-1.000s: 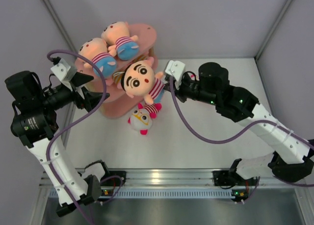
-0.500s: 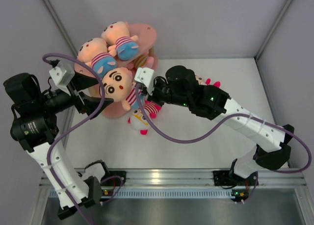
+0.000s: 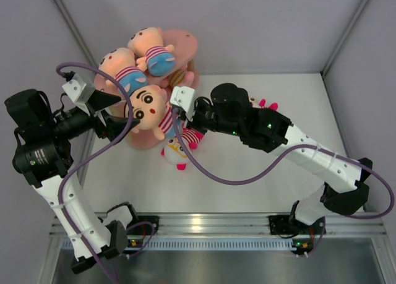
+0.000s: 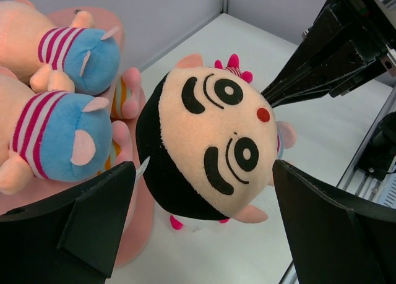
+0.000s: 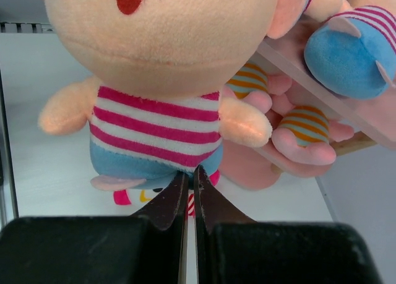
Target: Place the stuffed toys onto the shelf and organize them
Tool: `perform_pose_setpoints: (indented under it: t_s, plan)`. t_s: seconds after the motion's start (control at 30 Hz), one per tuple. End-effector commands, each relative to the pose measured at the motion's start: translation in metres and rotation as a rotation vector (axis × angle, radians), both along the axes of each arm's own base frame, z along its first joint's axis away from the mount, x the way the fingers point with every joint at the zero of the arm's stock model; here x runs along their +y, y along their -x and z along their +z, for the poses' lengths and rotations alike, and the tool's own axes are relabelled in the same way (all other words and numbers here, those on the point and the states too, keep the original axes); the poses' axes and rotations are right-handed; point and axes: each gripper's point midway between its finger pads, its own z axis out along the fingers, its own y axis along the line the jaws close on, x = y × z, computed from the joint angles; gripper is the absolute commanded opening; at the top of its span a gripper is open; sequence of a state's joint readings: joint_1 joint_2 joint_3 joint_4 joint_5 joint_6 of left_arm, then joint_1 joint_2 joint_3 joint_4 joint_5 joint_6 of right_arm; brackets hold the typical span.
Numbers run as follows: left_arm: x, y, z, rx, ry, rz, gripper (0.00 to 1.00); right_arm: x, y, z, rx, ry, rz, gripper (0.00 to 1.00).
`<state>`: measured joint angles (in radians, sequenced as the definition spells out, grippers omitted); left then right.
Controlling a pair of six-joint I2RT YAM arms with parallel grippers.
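Observation:
My right gripper (image 5: 190, 172) is shut on the blue pants of a peach stuffed toy (image 3: 148, 107) with a striped top, holding it in the air beside the pink shelf (image 3: 189, 41). Its big head (image 4: 210, 145) hangs just ahead of my left gripper (image 4: 204, 234), whose fingers stand wide open on either side without touching it. Two more peach toys (image 3: 151, 49) (image 3: 120, 72) lie on the top board. A pink toy with yellow stripes (image 5: 297, 129) sits on a lower board. A white-faced toy (image 3: 176, 151) lies on the table under the held one.
Another pink-limbed toy (image 3: 263, 103) pokes out behind the right arm on the table. Grey walls close in the table at the back and on both sides. Purple cables loop from both wrists over the table.
The right arm has swung left with the peach toy, from the shelf's right end to in front of the left gripper's open fingers. The left arm has barely shifted.

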<state>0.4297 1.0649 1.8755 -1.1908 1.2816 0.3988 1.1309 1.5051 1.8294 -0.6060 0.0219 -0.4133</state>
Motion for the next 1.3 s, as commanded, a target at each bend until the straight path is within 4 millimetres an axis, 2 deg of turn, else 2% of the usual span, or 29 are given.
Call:
perform_pose_setpoints:
  t_s: [0.0,0.1,0.23,0.4,0.43,0.5,0.53,0.6,0.63,0.7,0.8,0.83,0.87,0.9,0.93,1.0,1.07,1.17,1.23,1.27]
  plan:
    - [-0.001,0.001,-0.002,-0.006,-0.007,-0.011,0.99,-0.009,0.015,0.069,-0.098,-0.172,0.031,0.00]
    - [-0.005,0.004,0.000,-0.002,0.014,-0.045,0.99,-0.009,0.017,0.078,-0.118,-0.196,0.044,0.00]
    - [-0.017,0.020,0.005,-0.039,0.032,-0.133,0.98,-0.004,0.023,0.086,-0.139,-0.223,0.084,0.00]
    - [-0.017,0.021,0.008,-0.046,0.022,-0.116,0.89,0.000,0.028,0.094,-0.152,-0.253,0.119,0.00]
    - [-0.017,0.022,0.008,-0.040,0.027,-0.115,0.78,0.002,0.030,0.095,-0.150,-0.259,0.137,0.00]
    - [-0.018,0.023,0.008,-0.038,0.034,-0.128,0.65,0.005,0.035,0.094,-0.140,-0.262,0.159,0.00]
    - [-0.019,0.024,0.008,-0.041,0.037,-0.139,0.47,0.006,0.035,0.093,-0.135,-0.264,0.164,0.00]
    - [-0.021,0.025,0.008,-0.039,0.046,-0.158,0.22,0.007,0.038,0.092,-0.121,-0.270,0.176,0.00]
    - [-0.020,0.024,0.008,-0.037,0.046,-0.155,0.00,0.009,0.039,0.087,-0.111,-0.266,0.186,0.00]
    - [-0.019,0.022,0.007,-0.028,0.047,-0.144,0.00,0.008,0.041,0.083,-0.098,-0.260,0.188,0.00]
    - [-0.017,0.019,0.006,-0.006,0.058,-0.136,0.00,-0.002,0.042,0.067,-0.105,-0.224,0.181,0.47]
    - [-0.017,0.018,0.007,0.011,0.070,-0.133,0.00,-0.011,0.045,0.056,-0.108,-0.202,0.183,0.71]
    - [-0.016,0.015,0.007,0.024,0.079,-0.132,0.00,-0.016,0.046,0.050,-0.115,-0.188,0.181,0.79]
    - [-0.016,0.015,0.007,0.038,0.089,-0.133,0.00,-0.019,0.043,0.036,-0.124,-0.158,0.162,0.84]
    - [-0.014,0.012,0.006,0.047,0.095,-0.133,0.00,-0.033,0.044,0.042,-0.148,-0.177,0.143,0.87]
    - [-0.014,0.011,0.006,0.058,0.102,-0.132,0.00,-0.047,0.042,0.040,-0.194,-0.180,0.110,0.89]
    - [-0.014,0.010,0.006,0.068,0.109,-0.130,0.00,-0.054,0.043,0.040,-0.225,-0.181,0.108,0.90]
    - [-0.015,0.012,0.006,0.064,0.107,-0.133,0.00,-0.054,0.043,0.045,-0.263,-0.204,0.107,0.91]
    - [-0.017,0.016,0.008,0.056,0.104,-0.134,0.00,-0.042,0.043,0.048,-0.268,-0.208,0.127,0.91]
    - [-0.017,0.017,0.009,0.051,0.100,-0.131,0.00,-0.037,0.046,0.055,-0.271,-0.222,0.140,0.91]
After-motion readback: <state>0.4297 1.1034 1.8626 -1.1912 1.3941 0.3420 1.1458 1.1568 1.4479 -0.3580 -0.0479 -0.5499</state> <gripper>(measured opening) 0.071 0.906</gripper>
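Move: The right hand has the boy toy's lower end shut in its fingers. The left hand's open fingers are about 10 cm to its left, level fore-and-aft and some 3 cm higher. From the left hand, the toy's head is roughly 4 cm right, 2 cm ahead and level; the nearer boy toy on the shelf top is about 20 cm ahead, 4 cm left, 17 cm lower, and the glasses toy on the table 9 cm ahead, 6 cm right, far below at 38 cm. With the right hand first raising the boy toy about 3 cm, the left hand keeps its place to within some 2 cm and closes from wide open, pinching the near side of the toy's head. Once that grip is shut, the right fingers open wide and let go of the toy's lower end, and the hand draws off to the right and back towards its base by about 7 cm, dipping and then rising again, while the left stays shut on the head. ##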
